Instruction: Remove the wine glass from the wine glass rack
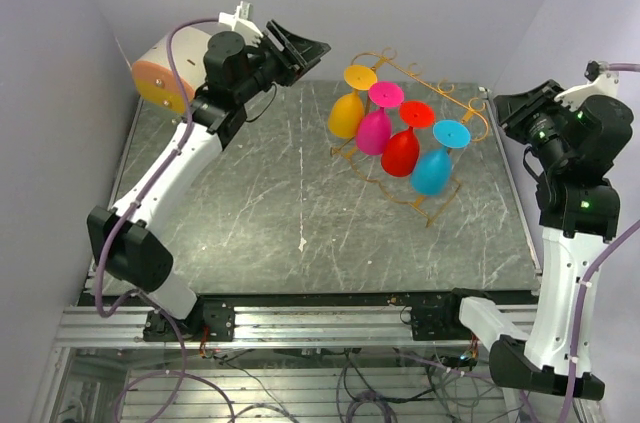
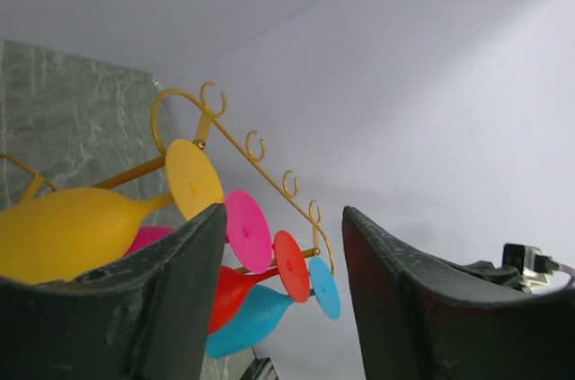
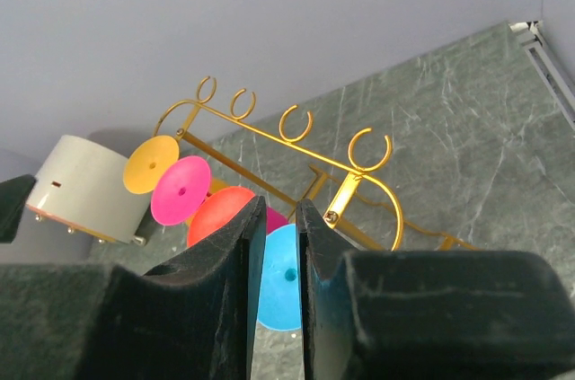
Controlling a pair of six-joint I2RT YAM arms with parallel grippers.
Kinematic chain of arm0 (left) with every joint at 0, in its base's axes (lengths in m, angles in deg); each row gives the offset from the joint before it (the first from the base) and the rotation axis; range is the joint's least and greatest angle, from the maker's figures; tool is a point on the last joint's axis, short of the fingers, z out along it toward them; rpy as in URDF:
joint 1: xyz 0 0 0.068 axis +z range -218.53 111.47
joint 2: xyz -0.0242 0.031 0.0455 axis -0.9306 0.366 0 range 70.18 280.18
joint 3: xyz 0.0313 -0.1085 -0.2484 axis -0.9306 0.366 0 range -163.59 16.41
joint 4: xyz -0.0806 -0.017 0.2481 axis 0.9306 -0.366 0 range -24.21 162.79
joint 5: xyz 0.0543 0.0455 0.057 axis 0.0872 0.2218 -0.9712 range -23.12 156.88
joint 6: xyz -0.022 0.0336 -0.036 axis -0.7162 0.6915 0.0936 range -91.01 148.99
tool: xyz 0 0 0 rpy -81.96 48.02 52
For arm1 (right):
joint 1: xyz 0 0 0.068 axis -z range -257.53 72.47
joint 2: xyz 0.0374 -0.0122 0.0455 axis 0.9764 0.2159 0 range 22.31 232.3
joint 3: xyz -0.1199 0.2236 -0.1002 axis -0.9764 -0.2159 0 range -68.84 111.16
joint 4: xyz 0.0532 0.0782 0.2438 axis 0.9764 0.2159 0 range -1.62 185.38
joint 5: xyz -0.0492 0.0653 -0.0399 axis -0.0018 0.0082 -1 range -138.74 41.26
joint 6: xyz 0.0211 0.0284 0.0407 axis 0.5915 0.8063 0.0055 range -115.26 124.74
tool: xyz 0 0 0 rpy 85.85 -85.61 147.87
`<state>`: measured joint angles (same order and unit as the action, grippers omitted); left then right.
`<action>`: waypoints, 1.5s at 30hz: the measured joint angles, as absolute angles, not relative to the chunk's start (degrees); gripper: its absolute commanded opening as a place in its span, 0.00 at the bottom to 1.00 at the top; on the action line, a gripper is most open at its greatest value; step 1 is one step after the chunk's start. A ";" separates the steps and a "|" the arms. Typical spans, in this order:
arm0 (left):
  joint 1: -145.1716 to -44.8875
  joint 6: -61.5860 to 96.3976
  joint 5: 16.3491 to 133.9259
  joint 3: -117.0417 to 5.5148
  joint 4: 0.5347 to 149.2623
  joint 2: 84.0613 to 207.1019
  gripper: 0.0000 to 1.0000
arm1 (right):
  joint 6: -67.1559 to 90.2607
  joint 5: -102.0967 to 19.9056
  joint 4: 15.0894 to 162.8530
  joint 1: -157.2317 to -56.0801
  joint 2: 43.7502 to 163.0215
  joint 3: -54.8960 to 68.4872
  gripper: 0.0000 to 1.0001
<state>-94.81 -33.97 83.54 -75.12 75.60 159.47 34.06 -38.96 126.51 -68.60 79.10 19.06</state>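
The gold wire wine glass rack [image 1: 441, 95] stands at the back right of the table. Four wine glasses hang from it upside down: yellow [image 1: 346, 115], pink [image 1: 374, 131], red [image 1: 400, 151] and blue [image 1: 432, 171]. My left gripper [image 1: 305, 48] is open and empty, raised to the left of the rack. In the left wrist view [image 2: 283, 211] the glasses show between its fingers. My right gripper [image 1: 508, 106] hangs to the right of the rack, apart from it. Its jaws [image 3: 280, 202] are nearly together and hold nothing. The blue glass's foot [image 3: 280, 281] shows beyond them.
A round cream-and-orange box [image 1: 160, 78] sits at the table's back left corner, behind the left arm, and also shows in the right wrist view [image 3: 85, 187]. Purple-grey walls close in on the left, back and right. A metal frame edge runs along the front.
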 measured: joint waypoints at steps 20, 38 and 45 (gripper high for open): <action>-96.28 -34.48 86.93 -85.07 60.41 172.52 0.54 | 34.04 -39.33 126.37 -68.60 77.79 17.59 0.21; -96.54 -34.72 88.39 -91.08 60.65 179.06 0.40 | 34.04 -39.20 126.20 -68.60 77.07 16.09 0.21; -96.65 -35.37 89.40 -92.32 61.20 180.17 0.36 | 34.04 -38.98 125.89 -68.60 77.07 15.45 0.21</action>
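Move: The yellow glass's foot disc is about 9 cm to the right of the left hand, 5 cm ahead and 11 cm below. At the same height, the pink foot lies some 5 cm farther right and 4 cm nearer than the yellow one; the red foot is about 11 cm right of the yellow and 8 cm nearer. From the right hand, the yellow foot is roughly 22 cm left, 15 cm ahead and 10 cm lower. Left hand sinks 10 cm, moving right and forward to the yellow foot's rim, tipping down as its fingers part-close. ##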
